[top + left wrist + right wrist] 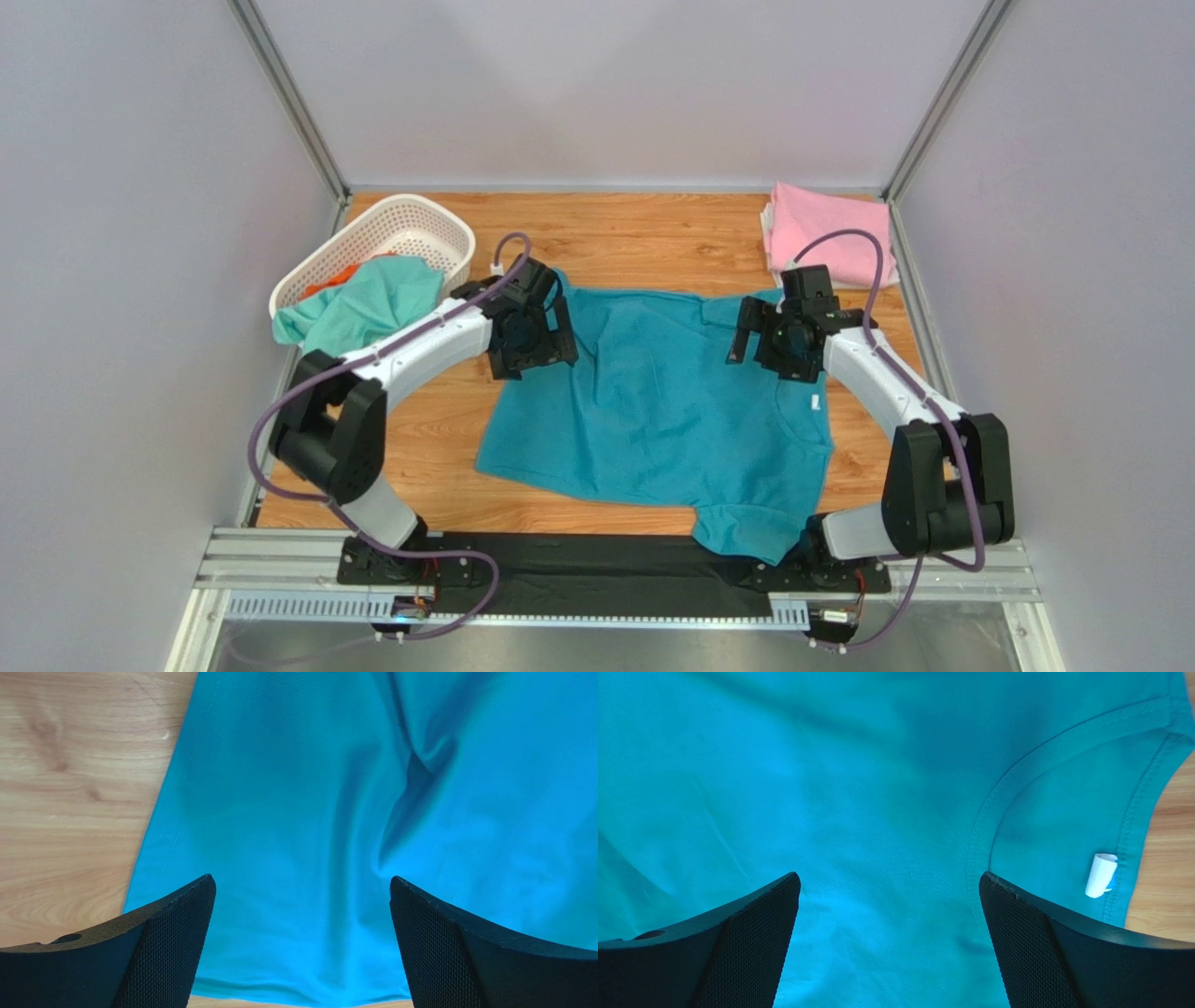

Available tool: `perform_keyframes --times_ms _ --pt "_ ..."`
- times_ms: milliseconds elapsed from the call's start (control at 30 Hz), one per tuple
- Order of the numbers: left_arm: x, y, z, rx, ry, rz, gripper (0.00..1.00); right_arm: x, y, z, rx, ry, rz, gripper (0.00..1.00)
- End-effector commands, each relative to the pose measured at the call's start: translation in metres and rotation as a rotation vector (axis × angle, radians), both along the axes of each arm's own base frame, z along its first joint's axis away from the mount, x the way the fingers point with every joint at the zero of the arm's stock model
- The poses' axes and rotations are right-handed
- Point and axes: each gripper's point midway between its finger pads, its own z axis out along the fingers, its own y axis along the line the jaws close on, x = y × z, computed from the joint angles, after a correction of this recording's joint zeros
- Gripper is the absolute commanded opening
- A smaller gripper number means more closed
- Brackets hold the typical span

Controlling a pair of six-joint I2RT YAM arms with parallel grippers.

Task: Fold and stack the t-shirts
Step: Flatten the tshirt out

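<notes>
A teal-blue t-shirt (659, 406) lies spread flat on the wooden table, its collar and white neck label (1101, 875) toward the right. My left gripper (533, 329) hovers open over the shirt's left end. In the left wrist view the gripper (300, 882) has only teal cloth (302, 798) below its fingers, close to the hem edge. My right gripper (779, 336) stands open over the collar end. In the right wrist view it (889, 876) is just left of the neckline seam (990, 812). Neither holds anything.
A folded pink t-shirt (831, 231) lies at the back right corner. The white lattice basket (407, 221) stands at the back left, with a mint-green t-shirt (368, 301) hanging over its rim and a bit of orange cloth (330, 280) inside. Grey walls close in on both sides.
</notes>
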Motion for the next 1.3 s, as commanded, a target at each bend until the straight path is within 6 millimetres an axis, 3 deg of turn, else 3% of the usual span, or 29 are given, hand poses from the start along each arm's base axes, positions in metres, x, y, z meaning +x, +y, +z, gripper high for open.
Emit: perform_keyframes --times_ms 0,167,300,367,533,700,833,1000,1167,1233,1267 --pt "0.021 -0.023 -0.008 -0.054 0.001 -0.026 1.0 0.018 0.012 0.001 0.044 -0.047 0.018 1.0" --pt "0.03 -0.025 -0.031 -0.013 0.046 -0.003 1.0 0.022 0.014 -0.011 0.042 -0.02 0.023 1.0" --pt "0.019 -0.007 -0.054 0.065 0.108 0.034 1.0 0.021 0.015 -0.019 0.038 0.006 0.031 1.0" --pt "0.01 0.005 -0.064 0.1 0.139 0.053 1.0 0.019 0.015 -0.021 0.036 0.012 0.032 1.0" --pt "-0.043 0.054 -0.084 0.154 0.257 0.134 1.0 0.015 0.029 -0.02 0.077 0.019 0.082 1.0" --pt "-0.084 0.088 -0.076 0.196 0.252 0.207 1.0 0.005 0.049 -0.02 0.077 0.022 0.157 1.0" --pt "-0.097 0.099 -0.067 0.197 0.221 0.239 1.0 0.0 0.06 -0.015 0.089 0.006 0.175 1.0" --pt "-0.071 0.098 -0.033 0.193 0.105 0.231 1.0 0.013 0.062 0.003 0.082 -0.048 0.175 1.0" --pt "-0.03 0.093 0.002 0.2 0.005 0.231 1.0 0.047 0.061 0.013 0.038 -0.086 0.142 0.98" --pt "-0.019 0.097 0.002 0.216 0.01 0.241 1.0 0.06 0.059 0.005 0.005 -0.069 0.127 0.94" --pt "-0.008 0.097 0.003 0.217 0.007 0.253 1.0 0.072 0.06 0.012 -0.003 -0.089 0.123 0.93"
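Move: The t-shirt lies spread under both of my open hands, its middle about 18 cm to the right of my left hand, 4 cm back and 8 cm down; its near-left corner is roughly 16 cm back and 10 cm left of that hand, the laundry basket 15 cm ahead and 27 cm left. From my right hand the shirt's middle is some 17 cm left and 6 cm back, 7 cm down; the white tag is 7 cm right, 6 cm back, and the pink stack 20 cm ahead, 9 cm right. I lower my left hand about 6 cm, fingers wide open, onto the creased left part of the t-shirt, then sweep it back and left, about 10 cm each way, towards the near-left corner before lifting it and bringing it forward again. My right hand sinks 3 cm over the collar side, shifts about 5 cm left with the cloth, then rises and heads forward. Both turn some 10 degrees counter-clockwise. ##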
